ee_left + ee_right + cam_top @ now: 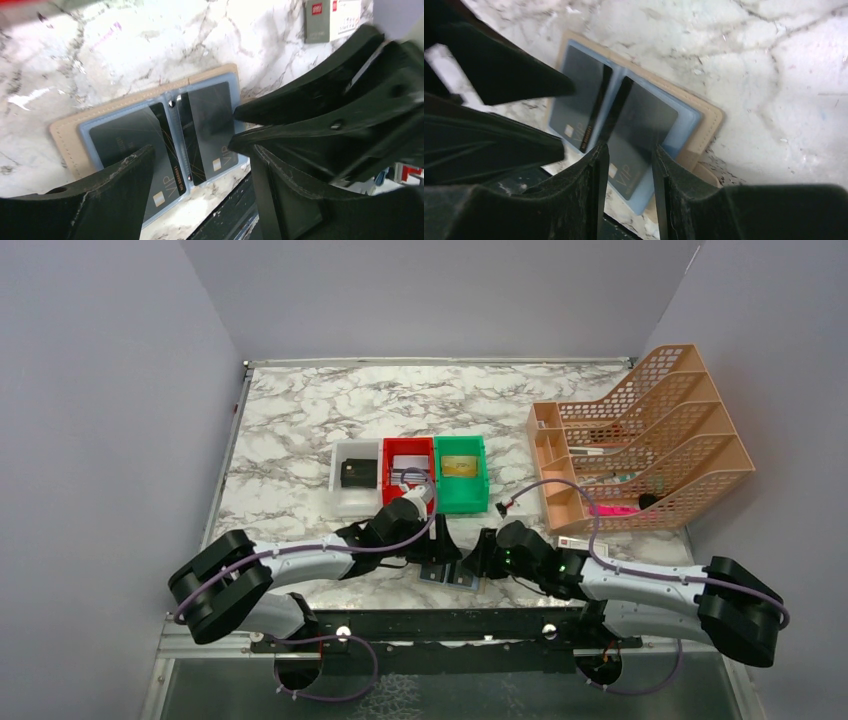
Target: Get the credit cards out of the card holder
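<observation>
The tan card holder (450, 576) lies open and flat at the table's front edge. Its blue sleeves hold two dark grey credit cards marked VIP, one on the left (130, 140) and one on the right (212, 120). My left gripper (200, 150) hovers open over the left half with nothing between its fingers. My right gripper (628, 150) stands part open, its fingertips (599, 152) astride the right card (644, 125) near the holder's tan rim (709, 120). It grips nothing that I can see. Both cards sit inside their sleeves.
White (357, 475), red (408, 468) and green (461, 472) bins stand in a row behind the holder. An orange file rack (645, 440) fills the right side. A small white box (575, 540) lies by the right arm. The black front rail (440, 625) runs just below the holder.
</observation>
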Motion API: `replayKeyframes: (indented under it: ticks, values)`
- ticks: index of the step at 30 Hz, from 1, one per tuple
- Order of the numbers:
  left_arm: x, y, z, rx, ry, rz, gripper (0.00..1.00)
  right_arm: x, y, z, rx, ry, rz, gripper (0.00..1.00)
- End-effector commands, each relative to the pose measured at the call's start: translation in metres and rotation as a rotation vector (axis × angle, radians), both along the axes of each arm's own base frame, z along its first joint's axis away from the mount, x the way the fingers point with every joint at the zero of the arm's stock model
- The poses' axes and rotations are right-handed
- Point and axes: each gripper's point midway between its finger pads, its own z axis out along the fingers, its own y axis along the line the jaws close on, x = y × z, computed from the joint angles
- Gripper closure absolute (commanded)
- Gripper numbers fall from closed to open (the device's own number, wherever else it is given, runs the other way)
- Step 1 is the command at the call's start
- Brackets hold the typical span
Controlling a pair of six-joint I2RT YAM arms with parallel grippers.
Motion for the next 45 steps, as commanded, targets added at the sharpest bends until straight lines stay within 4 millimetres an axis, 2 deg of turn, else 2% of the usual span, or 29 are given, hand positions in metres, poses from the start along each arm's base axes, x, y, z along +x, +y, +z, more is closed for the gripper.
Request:
replayKeyframes:
  ticks: [1,4,8,11,16,21,37,45]
  values:
    - [0.01,0.007,0.011,0.006,-0.066,0.048,0.27,-0.001,-0.004,-0.012,-0.063,0.08,-0.051,0.57]
    - [0.009,0.008,0.011,0.004,-0.07,0.041,0.26,-0.002,-0.013,-0.026,-0.122,0.115,-0.093,0.57]
    - [0.007,0.002,0.013,-0.01,-0.073,0.007,0.26,-0.007,-0.005,-0.03,-0.088,0.124,-0.044,0.57]
    - [0.005,-0.003,0.011,-0.018,-0.065,-0.022,0.26,-0.007,-0.012,-0.04,-0.12,0.157,-0.098,0.6]
    - [-0.001,-0.003,-0.001,0.004,-0.038,-0.056,0.27,-0.001,-0.027,-0.044,-0.164,0.156,-0.187,0.61]
    - [-0.006,-0.003,-0.014,0.021,-0.011,-0.079,0.28,-0.003,-0.024,-0.044,-0.123,0.157,-0.179,0.6]
    - [-0.015,0.0,-0.038,0.051,0.058,-0.079,0.45,-0.009,-0.031,-0.058,-0.139,0.182,-0.182,0.6]
    - [-0.017,0.001,-0.043,0.05,0.065,-0.065,0.59,-0.01,-0.034,-0.061,-0.15,0.183,-0.186,0.6]
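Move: The black card on the holder's right page lies about 3 cm to the right of the left hand, level fore and aft, and 3 cm below. From the right hand this card is about 1 cm ahead, 1 cm left and 3 cm down. The other black card, on the left page, is some 7 cm left of it and 1 cm farther out; the green tray stands about 19 cm beyond it, the red tray equally far out but 11 cm more to the left. The right-page card is worked from both sides: the right hand sinks about 2 cm onto its outer part, turning slightly clockwise and tipping down, then stays there with its fingers slightly parted. The left hand first lifts a little, then comes down to some 2 cm below its start and 1 cm to the right, its fingers closing from wide to about half open over the card. ##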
